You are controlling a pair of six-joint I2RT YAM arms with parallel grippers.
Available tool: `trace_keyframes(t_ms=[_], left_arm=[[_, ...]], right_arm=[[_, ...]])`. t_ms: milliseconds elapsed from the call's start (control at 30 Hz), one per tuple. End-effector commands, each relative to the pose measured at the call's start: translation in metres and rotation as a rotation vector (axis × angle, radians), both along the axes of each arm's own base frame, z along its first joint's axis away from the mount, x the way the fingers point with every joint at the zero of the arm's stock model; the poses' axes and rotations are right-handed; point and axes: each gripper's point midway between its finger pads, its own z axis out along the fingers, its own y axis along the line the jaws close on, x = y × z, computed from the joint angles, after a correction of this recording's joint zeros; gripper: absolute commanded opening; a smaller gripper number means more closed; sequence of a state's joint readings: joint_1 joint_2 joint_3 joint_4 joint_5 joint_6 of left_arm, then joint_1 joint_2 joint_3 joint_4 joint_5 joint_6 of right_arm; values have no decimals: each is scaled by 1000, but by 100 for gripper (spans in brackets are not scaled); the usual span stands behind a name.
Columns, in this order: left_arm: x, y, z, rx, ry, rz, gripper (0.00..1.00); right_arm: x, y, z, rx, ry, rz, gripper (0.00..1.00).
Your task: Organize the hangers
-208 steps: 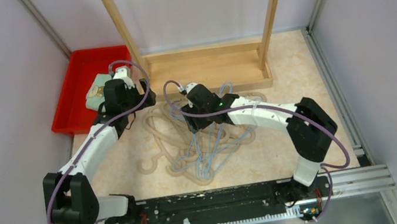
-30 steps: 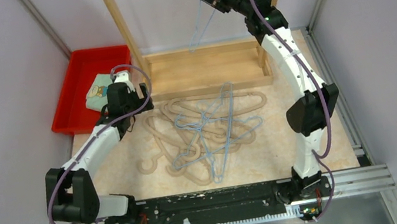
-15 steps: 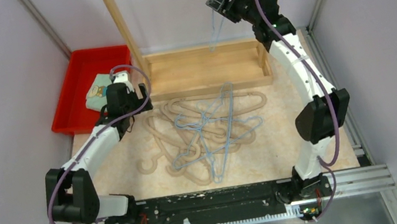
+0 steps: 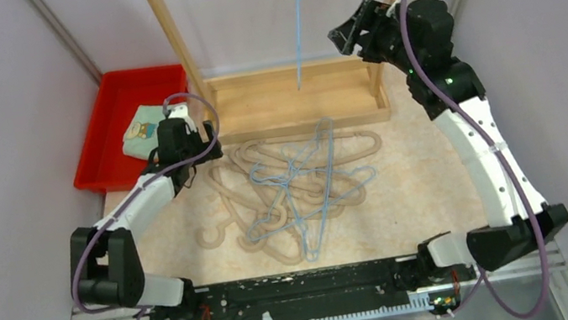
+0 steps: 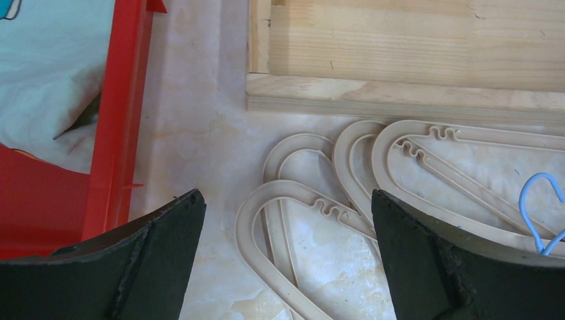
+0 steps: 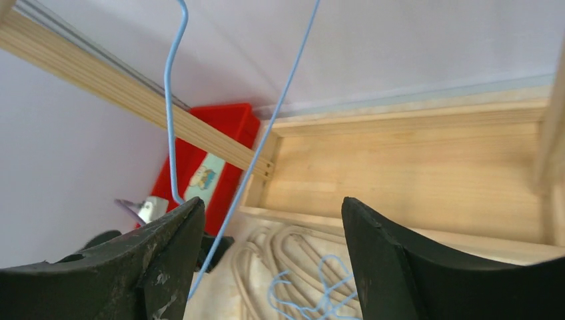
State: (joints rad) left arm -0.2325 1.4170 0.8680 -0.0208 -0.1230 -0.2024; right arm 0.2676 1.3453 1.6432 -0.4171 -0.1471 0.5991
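A tangled pile of beige hangers (image 4: 267, 181) and light-blue wire hangers (image 4: 308, 190) lies on the table in the top view. One light-blue hanger (image 4: 298, 22) hangs edge-on from the top of the wooden rack (image 4: 295, 99); it also shows in the right wrist view (image 6: 266, 133). My right gripper (image 4: 345, 32) is open and empty, raised just right of it. My left gripper (image 4: 192, 161) is open and empty, low over the pile's left edge. The left wrist view shows beige hanger ends (image 5: 300, 200) between my fingers and a blue hook (image 5: 543, 213) at the right.
A red tray (image 4: 118, 125) with a folded cloth (image 4: 142, 132) sits at the back left, seen too in the left wrist view (image 5: 120, 120). The rack's wooden base (image 5: 406, 60) borders the pile at the back. Grey walls close both sides.
My right gripper has let go of the blue hanger, which now hangs on the rack, and has drawn back to the right. The left arm has barely moved.
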Motion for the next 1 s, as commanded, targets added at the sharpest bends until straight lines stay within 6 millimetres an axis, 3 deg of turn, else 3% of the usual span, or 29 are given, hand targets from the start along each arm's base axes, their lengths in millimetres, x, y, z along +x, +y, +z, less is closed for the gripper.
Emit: trace_keyframes(t_ms=[0,100,200,400,700,967], left_arm=[[13,-5,8,-27,-26,-7,100],[14,-7,4,-40,-11,-2,100],[15,-8,0,-51,0,3,100],[12,-8,-15,-56,41,15,100],[0,-6,-34,-61,94,25,100],[-12,-3,-43,-59,109,35,100]], right_arm=[[-37,-13,-10,-243,-27,1,75],[-63,-5,-52,-429,54,50,74],[-93,15,-108,-581,165,159,70],[-142,67,-193,-663,273,375,65],[-169,123,-280,-654,386,606,58],[-175,155,-315,-705,410,691,52]])
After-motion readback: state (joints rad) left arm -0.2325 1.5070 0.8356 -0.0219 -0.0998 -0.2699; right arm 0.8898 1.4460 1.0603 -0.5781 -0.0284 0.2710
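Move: The blue hangers, lying tangled on the table, have their middle about 18 cm back from the empty right hand, some 10 cm to its left and 43 cm below. The beige hangers spread under them at 13 cm left. The hung blue hanger is about 13 cm ahead, 8 cm left and slightly lower; the wooden tray's middle is 7 cm ahead, 9 cm left, far below. From the left hand the blue hangers lie 19 cm back and 25 cm right, 13 cm down. Drawing back level from the hung hanger at first, the right hand then swoops down, back and left over the blue hangers, sinking some 33 cm and slowing as it nears them. On the way its wrist swings round by about 60 degrees to point down at them, and the fingers narrow partly, closing on nothing. The open left hand sinks slightly above the beige hangers' left end. ##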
